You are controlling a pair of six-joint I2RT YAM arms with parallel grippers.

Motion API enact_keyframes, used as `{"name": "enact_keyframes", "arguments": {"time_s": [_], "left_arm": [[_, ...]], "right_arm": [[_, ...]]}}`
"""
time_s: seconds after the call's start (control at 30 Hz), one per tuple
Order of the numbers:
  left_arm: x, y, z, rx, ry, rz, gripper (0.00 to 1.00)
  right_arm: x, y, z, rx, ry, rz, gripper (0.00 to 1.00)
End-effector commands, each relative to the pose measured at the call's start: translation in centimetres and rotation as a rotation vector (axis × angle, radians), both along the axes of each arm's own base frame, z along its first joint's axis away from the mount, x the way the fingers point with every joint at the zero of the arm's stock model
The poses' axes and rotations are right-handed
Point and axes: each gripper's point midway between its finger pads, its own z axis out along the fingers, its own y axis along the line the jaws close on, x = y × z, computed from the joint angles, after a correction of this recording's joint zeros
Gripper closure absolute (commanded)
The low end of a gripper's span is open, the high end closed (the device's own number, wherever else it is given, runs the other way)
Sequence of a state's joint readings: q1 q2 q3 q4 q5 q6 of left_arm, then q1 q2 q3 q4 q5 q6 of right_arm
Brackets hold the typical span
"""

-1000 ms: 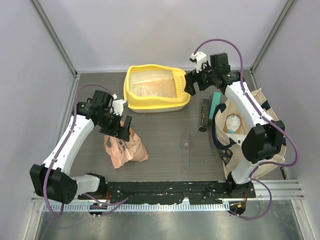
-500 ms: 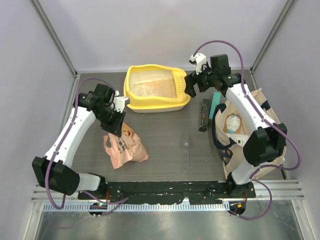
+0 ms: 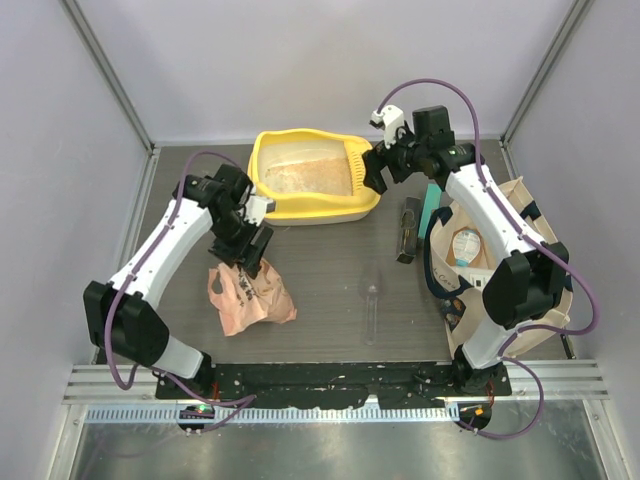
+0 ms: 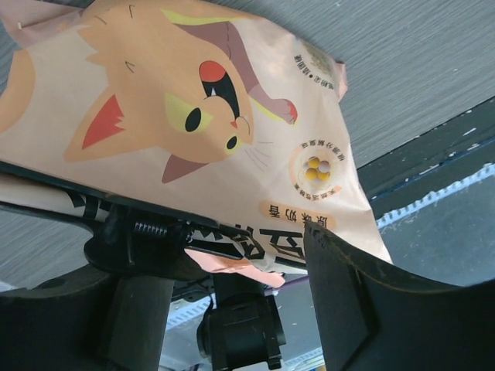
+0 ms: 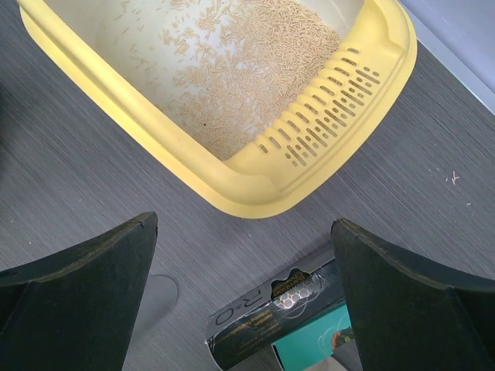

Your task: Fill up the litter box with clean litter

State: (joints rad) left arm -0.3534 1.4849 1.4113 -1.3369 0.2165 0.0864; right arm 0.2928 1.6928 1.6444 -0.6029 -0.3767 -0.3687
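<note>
The yellow litter box (image 3: 268, 196) stands at the back of the table. Pale clean litter (image 3: 305, 178) covers part of its floor, also seen in the right wrist view (image 5: 255, 69). A slotted rim sits at its right end. The peach litter bag (image 3: 250, 298) with a cartoon cat (image 4: 186, 108) stands upright on the table, front left. My left gripper (image 3: 252, 250) hangs over the bag's upper edge, jaws apart (image 4: 224, 255), a torn flap just beyond them. My right gripper (image 3: 375, 172) hovers open (image 5: 244, 224) beside the box's right end, holding nothing.
A black carton (image 3: 408, 230) and a teal box (image 3: 435, 205) lie right of the litter box. A cream canvas tote (image 3: 520, 215) with goods stands at the right edge. A clear spoon (image 3: 371, 305) lies mid-table. Walls close three sides.
The left arm swung right and back over the bag's top edge; its jaws narrowed. The bag barely shifted. The right gripper drifted slightly back-left.
</note>
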Motion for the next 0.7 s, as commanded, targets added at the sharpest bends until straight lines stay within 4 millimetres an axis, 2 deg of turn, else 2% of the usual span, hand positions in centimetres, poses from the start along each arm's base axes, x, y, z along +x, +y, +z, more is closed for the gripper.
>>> {"name": "enact_keyframes", "arguments": {"time_s": [0.0, 0.1, 0.13, 0.17, 0.2, 0.27, 0.33, 0.4, 0.5, 0.57, 0.6, 0.63, 0.67], "left_arm": [[-0.6, 0.6, 0.2, 0.057, 0.027, 0.022, 0.36], [-0.7, 0.4, -0.4, 0.059, 0.059, -0.023, 0.50], [-1.0, 0.4, -0.5, 0.066, 0.066, -0.061, 0.59], [-1.3, 0.6, -0.7, 0.084, 0.074, -0.085, 0.63], [-1.8, 1.1, -0.7, 0.095, 0.091, -0.122, 0.74], [-2.7, 1.9, -0.9, 0.133, 0.113, -0.137, 0.81], [-3.1, 2.5, -1.2, 0.154, 0.123, -0.163, 0.99], [-2.8, 2.8, -1.0, 0.166, 0.102, -0.170, 1.00], [-1.0, 2.5, 0.5, 0.142, -0.011, -0.214, 1.00], [1.3, 1.9, 2.1, 0.120, -0.144, -0.289, 1.00], [2.3, 1.9, 3.1, 0.119, -0.213, -0.325, 1.00], [3.4, 1.6, 4.2, 0.110, -0.279, -0.360, 1.00], [4.7, 1.6, 4.9, 0.123, -0.354, -0.441, 1.00]], "right_arm": [[0.0, 0.2, 1.6, 0.005, -0.052, 0.025, 0.00], [-0.1, 0.3, 1.5, 0.005, -0.051, 0.028, 0.00], [-0.1, 0.3, 1.7, 0.005, -0.058, 0.026, 0.00], [0.0, 0.3, 1.7, 0.004, -0.062, 0.023, 0.00], [0.0, 0.1, 1.6, -0.002, -0.067, 0.018, 0.00], [0.1, 0.0, 1.5, -0.008, -0.072, 0.015, 0.00], [0.1, 0.0, 1.3, -0.010, -0.067, 0.015, 0.00], [0.2, 0.2, 1.0, -0.007, -0.060, 0.021, 0.00], [0.6, 0.8, 1.2, 0.000, -0.063, 0.030, 0.00], [0.9, 1.2, 1.9, 0.010, -0.078, 0.041, 0.00], [1.2, 1.5, 1.5, 0.007, -0.070, 0.048, 0.00], [1.5, 1.8, 2.1, 0.013, -0.085, 0.054, 0.00], [1.5, 2.0, 2.1, 0.020, -0.082, 0.062, 0.00]]}}
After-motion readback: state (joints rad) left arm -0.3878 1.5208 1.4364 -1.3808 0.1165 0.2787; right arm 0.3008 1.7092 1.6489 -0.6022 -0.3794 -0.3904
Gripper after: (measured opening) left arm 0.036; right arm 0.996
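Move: The litter bag's clipped top runs between the left fingertips, its middle about 2 cm ahead, 1 cm to their left and 3 cm down. The bag body lies some 6 cm back, 3 cm right and 9 cm below; the litter box is about 17 cm ahead, 14 cm right and 11 cm lower. From the right hand, the clipped top is roughly 18 cm back, 27 cm left and 10 cm down. Shut the left gripper fully on the litter bag's clipped top, just beside the clip's hinge, from about three-quarters open, while sinking about 1.5 cm into the fold. Ease it nearly 2 cm left, turning some 10 degrees clockwise, and finish with a rise of about 1 cm, keeping the pinch. ##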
